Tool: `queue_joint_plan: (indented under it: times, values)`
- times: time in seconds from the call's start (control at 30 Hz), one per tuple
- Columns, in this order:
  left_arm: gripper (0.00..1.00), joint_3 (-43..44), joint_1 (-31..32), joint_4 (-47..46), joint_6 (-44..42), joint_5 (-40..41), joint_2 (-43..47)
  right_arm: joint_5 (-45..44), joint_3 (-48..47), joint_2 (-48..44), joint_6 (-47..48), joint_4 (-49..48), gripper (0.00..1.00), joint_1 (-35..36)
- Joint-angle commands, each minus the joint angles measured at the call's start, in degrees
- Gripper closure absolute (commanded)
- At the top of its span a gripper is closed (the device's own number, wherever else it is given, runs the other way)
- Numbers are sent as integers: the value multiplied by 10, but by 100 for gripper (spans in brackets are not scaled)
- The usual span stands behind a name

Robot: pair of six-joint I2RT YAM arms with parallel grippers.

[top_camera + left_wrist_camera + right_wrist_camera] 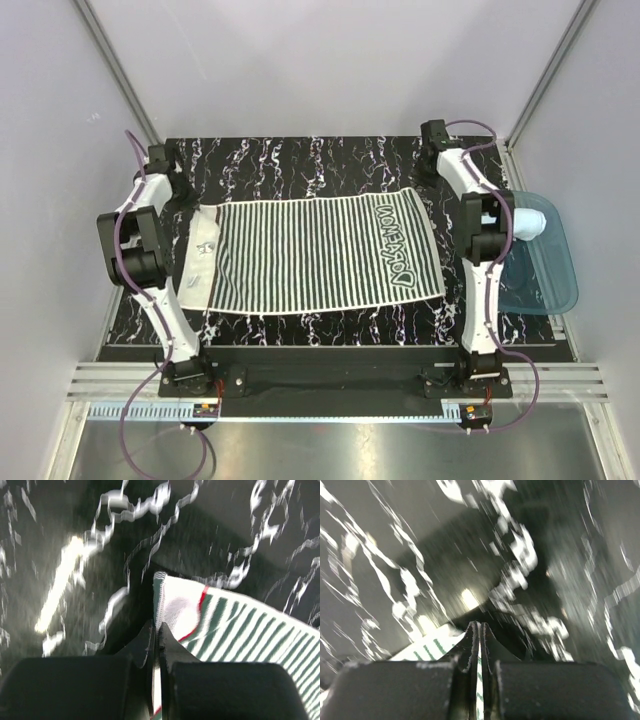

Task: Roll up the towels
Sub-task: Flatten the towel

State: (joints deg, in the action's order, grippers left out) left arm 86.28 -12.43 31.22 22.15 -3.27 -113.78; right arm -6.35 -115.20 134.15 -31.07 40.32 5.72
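The striped towel (pixel 310 255) lies spread flat across the black marbled table (pixel 300 160), with dark lettering near its right end. My left gripper (pixel 192 198) sits at its far-left corner, shut on the hem; in the left wrist view, the towel (pixel 240 630) runs into the closed left gripper (pixel 156 626). My right gripper (pixel 428 175) is at the far-right corner, and in the right wrist view the right gripper (pixel 479 625) is shut with a strip of towel (pixel 425 647) pinched between the fingers. The pale blue towel (pixel 530 220) lies bundled in the tray.
A translucent blue plastic tray (pixel 545 285) sits at the table's right edge, beside the right arm. White walls and metal posts close off the back and sides. A metal rail runs along the near edge behind the arm bases.
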Motion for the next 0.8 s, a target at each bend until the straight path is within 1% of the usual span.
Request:
queue_joint_plan:
  times: [0.0, 0.03, 0.1, 0.13, 0.17, 0.3, 0.37, 0.4, 0.43, 0.47, 0.5, 0.53, 0.57, 0.6, 0.63, 0.67, 0.7, 0.73, 0.77]
  values:
    - [100, 87, -5, -13, -17, 21, -31, -1, -108, 34, 9, 3, 100, -9]
    - [100, 111, -4, -7, -18, 26, -42, 2, -126, 58, 9, 12, 100, -10]
    - [100, 130, -6, 0, -25, 31, -66, 1, -172, 80, 14, 20, 100, -13]
    - [100, 153, -6, 5, -27, 48, -82, -3, -194, 96, 14, 31, 100, -15]
    - [100, 167, -6, 12, -31, 51, -82, -5, -195, 103, 13, 31, 100, -18]
    - [100, 250, -6, 54, -47, 69, -143, -5, -225, 125, 0, 29, 100, -26]
    - [96, 286, -7, 70, -51, 73, -169, 1, -247, 136, 2, 30, 100, -27]
    - [93, 295, -8, 76, -52, 74, -177, 8, -255, 146, 7, 26, 84, -26]
    - [86, 305, -8, 81, -53, 73, -183, 10, -263, 153, 10, 27, 79, -27]
    - [71, 311, -8, 90, -55, 72, -191, 7, -282, 159, 12, 32, 75, -29]
    - [59, 316, -8, 95, -55, 75, -192, 10, -292, 168, 14, 43, 68, -30]
    - [51, 313, -10, 97, -54, 77, -189, 21, -301, 168, 14, 50, 58, -33]
    - [36, 308, -12, 98, -52, 79, -175, 27, -315, 167, 14, 58, 53, -35]
    - [32, 297, -15, 97, -50, 81, -162, 30, -316, 161, 19, 68, 49, -36]
    - [28, 276, -23, 93, -45, 81, -147, 23, -311, 136, 22, 68, 38, -37]
    - [24, 261, -29, 87, -36, 78, -112, 21, -291, 119, 22, 66, 33, -39]
    - [21, 247, -35, 83, -32, 77, -93, 20, -280, 80, 26, 59, 30, -39]
    - [20, 222, -45, 82, -26, 79, -73, 15, -268, 60, 26, 58, 22, -39]
    - [19, 211, -51, 88, -21, 82, -31, 18, -243, 39, 25, 57, 19, -40]
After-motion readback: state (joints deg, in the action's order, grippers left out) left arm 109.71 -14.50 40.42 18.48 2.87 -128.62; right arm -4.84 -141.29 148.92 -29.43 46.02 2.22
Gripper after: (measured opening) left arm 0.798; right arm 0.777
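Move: Both hands still pinch the striped towel's two far corners just above the table. The left is bound for bare table about 7 cm ahead and 3 to its left; the towel's pale end is centred some 16 cm straight back. The right's spot is about 7 cm ahead and 2 to its right; the lettering lies roughly 17 cm back and 6 to its left, the rolled white towel 10 back and 32 to its right. Dragging the towel by its far corners, both hands pull forward away from the bases, staying low: the left about 8 cm, bearing some 4 cm left, the right about 7 cm, bearing a little right, so the corners spread. Then both sink slightly and open wide to let go, the left easing back about 3 cm and the right barely a centimetre. ##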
